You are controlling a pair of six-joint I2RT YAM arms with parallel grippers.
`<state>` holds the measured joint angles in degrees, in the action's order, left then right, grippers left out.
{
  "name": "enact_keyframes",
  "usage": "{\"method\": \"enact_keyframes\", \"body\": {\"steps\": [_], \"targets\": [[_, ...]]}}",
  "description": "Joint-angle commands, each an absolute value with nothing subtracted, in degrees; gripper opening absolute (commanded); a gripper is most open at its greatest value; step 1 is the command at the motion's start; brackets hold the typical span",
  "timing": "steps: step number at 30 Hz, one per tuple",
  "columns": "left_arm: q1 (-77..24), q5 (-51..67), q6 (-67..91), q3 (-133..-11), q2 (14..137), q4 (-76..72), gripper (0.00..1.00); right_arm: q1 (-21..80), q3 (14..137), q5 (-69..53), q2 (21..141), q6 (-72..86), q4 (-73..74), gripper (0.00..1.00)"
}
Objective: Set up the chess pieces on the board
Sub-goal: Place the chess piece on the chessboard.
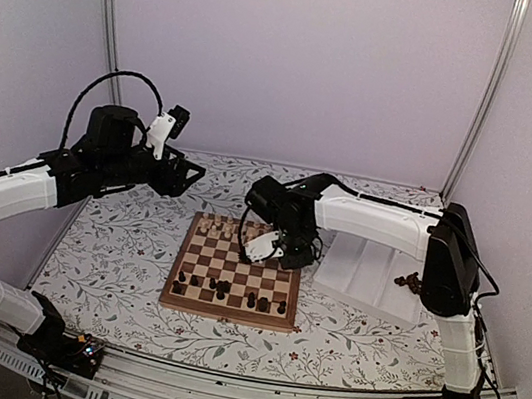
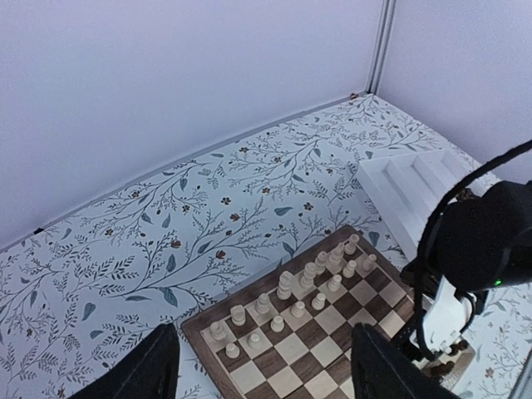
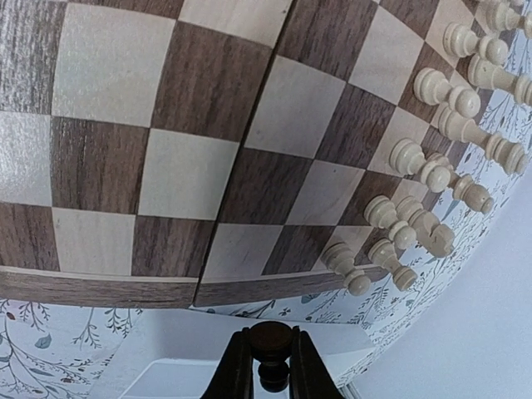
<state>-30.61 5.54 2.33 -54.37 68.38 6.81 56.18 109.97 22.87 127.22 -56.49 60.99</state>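
Observation:
The board (image 1: 237,268) lies mid-table, with several dark chess pieces (image 1: 221,290) on its near rows and pale ones (image 1: 226,226) along its far rows. My right gripper (image 3: 270,366) is shut on a dark chess piece (image 3: 270,339), its round base showing between the fingers. It hangs over the board, near its right border; the top view shows this gripper (image 1: 284,255) by the board's right side. My left gripper (image 2: 266,374) stands open and empty, high over the board's (image 2: 332,324) far-left corner, seen as the left gripper (image 1: 192,177) in the top view.
A white ridged tray (image 1: 371,272) sits right of the board, with several dark pieces (image 1: 408,280) lying on it. The tray (image 2: 407,179) also shows in the left wrist view. The tablecloth (image 1: 122,248) is floral. Walls enclose the back and both sides.

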Motion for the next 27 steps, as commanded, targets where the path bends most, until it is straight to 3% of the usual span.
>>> {"method": "enact_keyframes", "body": {"steps": [1, 5, 15, 27], "targets": [[-29.8, 7.1, 1.7, -54.1, 68.0, 7.2, 0.72, 57.0, 111.1, 25.3, 129.8, -58.5, 60.6, 0.10], [-29.8, 7.4, 1.8, -54.1, 67.8, 7.2, 0.72, 57.2, 111.0, 25.3, 130.5, -59.2, 60.9, 0.12], [-29.5, 7.5, 1.8, -54.1, 67.9, 7.5, 0.72, 57.7, 110.7, 20.9, 129.4, -59.9, 60.4, 0.31], [-29.5, 8.0, 1.9, -54.1, 68.5, 7.4, 0.72, 52.5, 110.4, 8.5, 121.0, -55.4, 60.5, 0.33]]}}
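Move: The right hand holds the dark chess piece upright, just above its spot on the board's right-hand edge beside the fold, about 3 cm straight below. The nearest white pawn stands some 7 cm ahead and 1 cm left of the hand. The dark end pawn is roughly 11 cm back and 2 cm left, and the white tray's middle about 17 cm to the right, level with the hand. From the left hand, that spot lies some 24 cm right, 2 cm back and 22 cm below. Lower the right gripper almost straight down, about 2 cm, to bring the held dark piece to the board's right edge by the fold. Open the fingers partway to let go of it while easing roughly 1.5 cm back and to the left, tilting only slightly, then start to rise, about 1 cm, with the fingers staying parted. ##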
